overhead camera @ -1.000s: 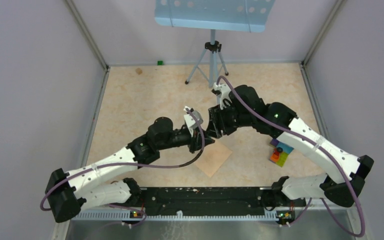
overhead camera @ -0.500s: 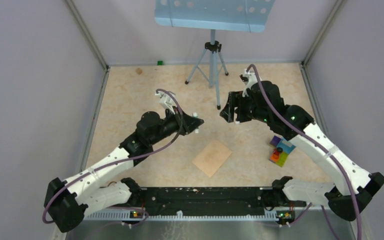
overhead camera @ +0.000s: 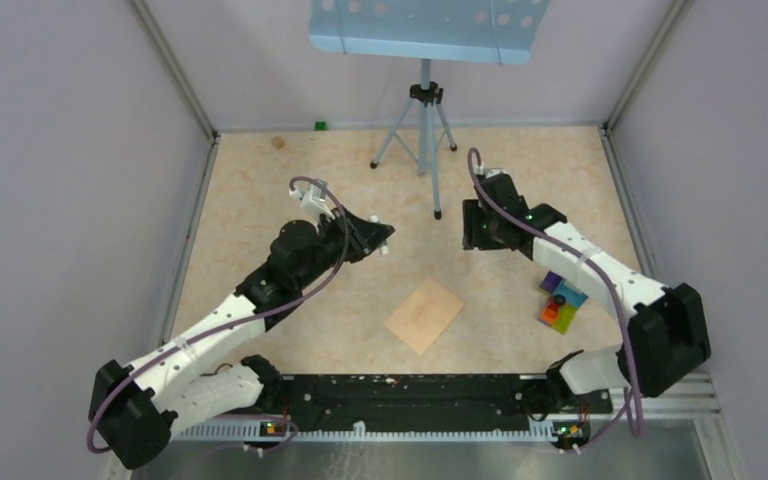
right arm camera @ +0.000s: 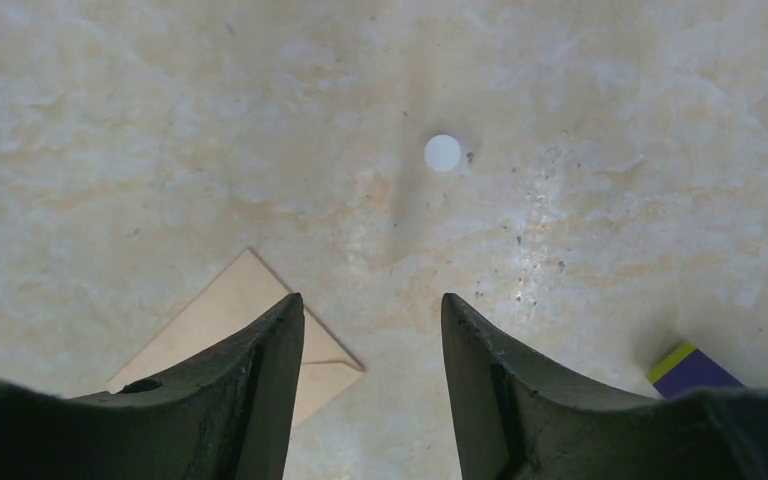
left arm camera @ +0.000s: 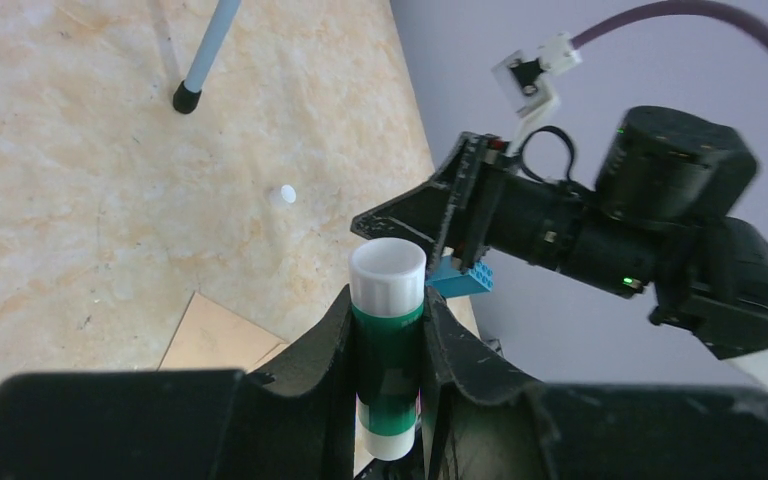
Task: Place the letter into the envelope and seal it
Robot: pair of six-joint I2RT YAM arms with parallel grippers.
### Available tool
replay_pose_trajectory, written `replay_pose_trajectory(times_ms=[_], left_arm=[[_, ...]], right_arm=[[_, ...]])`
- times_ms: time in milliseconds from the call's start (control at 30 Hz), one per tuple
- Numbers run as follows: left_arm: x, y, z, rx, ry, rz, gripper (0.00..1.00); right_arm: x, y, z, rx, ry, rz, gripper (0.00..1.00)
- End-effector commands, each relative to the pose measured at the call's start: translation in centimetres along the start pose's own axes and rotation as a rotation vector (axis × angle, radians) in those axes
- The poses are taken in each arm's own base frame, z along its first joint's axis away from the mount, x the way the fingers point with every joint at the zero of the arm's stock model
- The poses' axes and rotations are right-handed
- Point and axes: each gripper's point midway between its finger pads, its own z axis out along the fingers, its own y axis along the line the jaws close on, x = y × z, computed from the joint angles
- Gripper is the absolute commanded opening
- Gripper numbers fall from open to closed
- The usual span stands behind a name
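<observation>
The tan envelope (overhead camera: 424,315) lies flat on the table between the arms; it also shows in the left wrist view (left arm camera: 220,335) and under my right gripper's left finger (right arm camera: 230,320). The letter is hidden in every view. My left gripper (overhead camera: 380,235) hangs up and to the left of the envelope. In its wrist view this gripper (left arm camera: 387,300) is shut on a green glue stick (left arm camera: 387,345) whose white top pokes past the fingertips. My right gripper (overhead camera: 472,226) is up and to the right of the envelope. Its wrist view shows it (right arm camera: 370,300) open and holding nothing.
A small white cap (right arm camera: 443,152) lies on the table beyond the right fingers, and the left wrist view shows it too (left arm camera: 282,194). A tripod stand (overhead camera: 422,120) stands at the back. Coloured blocks (overhead camera: 560,305) sit at the right. A tiny green cube (overhead camera: 319,126) is by the back wall.
A second ago both grippers met just above the envelope. They have drawn apart, the left up and leftward with the glue stick, the right back toward the right.
</observation>
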Motion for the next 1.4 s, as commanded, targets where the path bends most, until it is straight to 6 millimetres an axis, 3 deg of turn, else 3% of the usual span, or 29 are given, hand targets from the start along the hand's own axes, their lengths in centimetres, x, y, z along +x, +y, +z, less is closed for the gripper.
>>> replay_pose_trajectory(times_ms=[0, 167, 433, 733, 1000, 1233, 1300, 1367], left_arm=[[-1.2, -0.3, 0.0, 0.003, -0.045, -0.02, 0.0], [-1.8, -0.3, 0.0, 0.004, -0.061, -0.01, 0.0], [-2.3, 0.1, 0.2, -0.009, -0.072, -0.012, 0.0], [-2.3, 0.1, 0.8, -0.012, -0.063, -0.016, 0.0], [-2.5, 0.3, 1.0, -0.02, -0.065, -0.021, 0.0], [-2.6, 0.5, 1.0, -0.031, -0.073, -0.039, 0.0], [-2.6, 0.5, 1.0, -0.03, -0.073, -0.056, 0.0], [-3.2, 0.7, 1.0, -0.047, -0.106, -0.07, 0.0]], right_arm=[[-0.8, -1.7, 4.1, 0.035, -0.023, -0.002, 0.51], [-0.6, -2.2, 7.8, 0.071, 0.011, -0.027, 0.5], [-0.4, -3.7, 11.2, 0.159, 0.063, -0.054, 0.46], [-0.4, -4.0, 12.8, 0.17, 0.09, -0.051, 0.38], [0.3, -4.3, 12.9, 0.172, 0.117, -0.048, 0.36], [0.5, -4.2, 12.9, 0.162, 0.124, -0.047, 0.17], [0.5, -4.1, 12.8, 0.159, 0.125, -0.044, 0.17], [0.6, -4.0, 12.6, 0.153, 0.124, -0.041, 0.24]])
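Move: The white glue cap stands on the table about 7 cm ahead of my right hand, 2 cm to its right and some 13 cm below. The nearest tripod foot is roughly 8 cm beyond the cap and 7 cm to the cap's left. The envelope lies about 10 cm back and 6 cm left of my right hand, the coloured blocks some 7 cm back and 18 cm right. From my left hand the cap is roughly 11 cm ahead, 18 cm right and 25 cm below. I drop my half-open right hand steeply, about 12 cm, going forward as I sink and then on nearly level, 7 cm in all, until the fingers straddle the upright cap; the wrist tips them more nearly straight down. There I stop and pinch the cap. My left hand keeps hold of the glue stick, easing a couple of centimetres forward and slightly down. ##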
